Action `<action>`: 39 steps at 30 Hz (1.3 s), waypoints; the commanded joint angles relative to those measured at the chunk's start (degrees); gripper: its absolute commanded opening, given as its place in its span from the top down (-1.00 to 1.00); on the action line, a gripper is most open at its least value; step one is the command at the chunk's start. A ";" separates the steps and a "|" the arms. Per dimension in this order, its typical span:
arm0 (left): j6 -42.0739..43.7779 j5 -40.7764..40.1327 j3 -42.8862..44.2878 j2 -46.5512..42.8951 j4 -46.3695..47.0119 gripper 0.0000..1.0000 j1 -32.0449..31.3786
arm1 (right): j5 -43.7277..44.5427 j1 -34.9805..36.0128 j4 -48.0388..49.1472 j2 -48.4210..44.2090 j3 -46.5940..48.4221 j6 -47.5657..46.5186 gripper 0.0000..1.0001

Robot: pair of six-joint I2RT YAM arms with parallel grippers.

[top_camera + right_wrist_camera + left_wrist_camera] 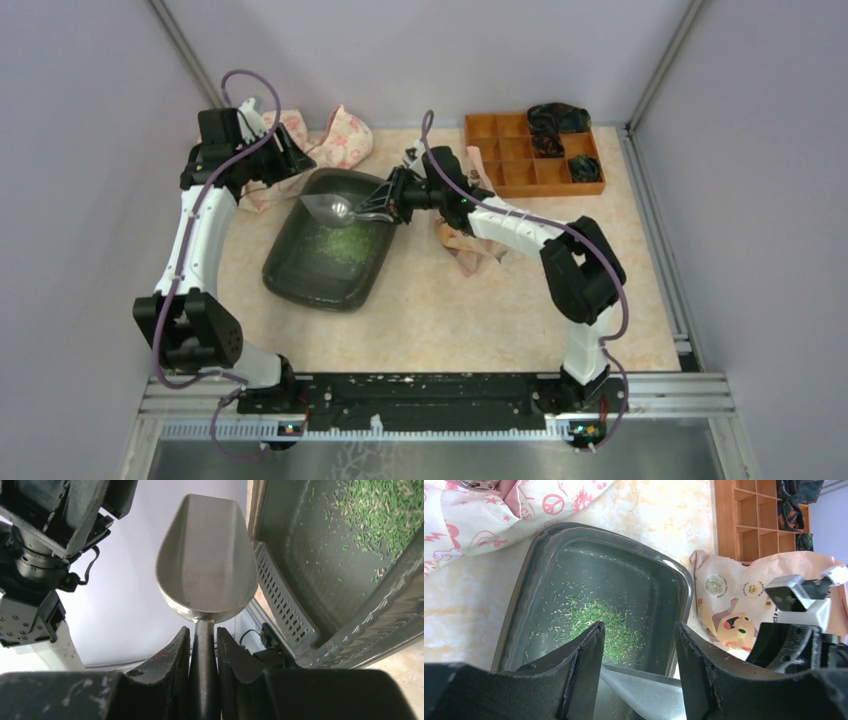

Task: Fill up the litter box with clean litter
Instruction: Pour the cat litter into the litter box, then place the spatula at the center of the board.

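Observation:
The dark litter box lies left of centre, and a loose patch of green clean litter covers part of its floor. My right gripper is shut on the handle of a grey metal scoop. It holds the scoop over the box's far end, and the bowl shows no litter. My left gripper hovers open by the box's far left corner. Nothing is pinched between its fingers; the scoop's bowl shows below them. More of the clean litter shows in the right wrist view.
A peach printed bag lies under my right arm, right of the box. A pink-patterned cloth sits at the back beside my left arm. An orange compartmented organiser with dark items stands at the back right.

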 commanded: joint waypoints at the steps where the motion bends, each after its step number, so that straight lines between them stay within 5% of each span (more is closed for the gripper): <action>1: 0.44 0.36 2.17 -1.51 -0.62 -0.20 -0.28 | -0.26 0.00 -10.03 -4.91 8.98 -17.70 1.00; 5: 1.08 -0.19 2.78 -1.75 -1.61 -0.20 -1.06 | 9.11 1.60 -27.92 -8.62 14.75 -38.14 1.00; 11: 1.63 -1.53 5.19 -1.10 -3.23 -0.20 -2.92 | 16.25 1.71 -30.28 -23.88 5.97 -49.92 1.00; 28: 2.24 -6.65 15.83 5.03 -7.48 -0.20 -17.13 | 24.69 1.65 -37.07 -63.36 -28.60 -52.38 1.00; 39: 1.22 -9.18 20.90 8.38 -9.29 -0.20 -22.77 | 31.94 3.07 -27.70 -66.72 -45.63 -53.72 1.00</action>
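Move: The litter bag lies about 21 cm to the right of the right hand, roughly 9 cm farther out and 18 cm below. From that hand the litter box's middle is some 12 cm left, 6 cm ahead and 21 cm down, and the wooden organizer about 38 cm right and 29 cm ahead. From the left hand the bag is some 42 cm right, nearly level fore and aft, 21 cm below; the litter box's middle is about 10 cm right, 3 cm nearer and 24 cm down. The empty scoop, still gripped by its handle, is swept away from the litter box by the right hand, some 24 cm right and 15 cm back, arcing up about 10 cm before dropping nearly 20, to a spot on the near side of the litter bag; the wrist turns some 55 degrees, leaving the blade pointing forward-left and down. The left hand, fingers still open, moves right towards the bag, rising a little. ##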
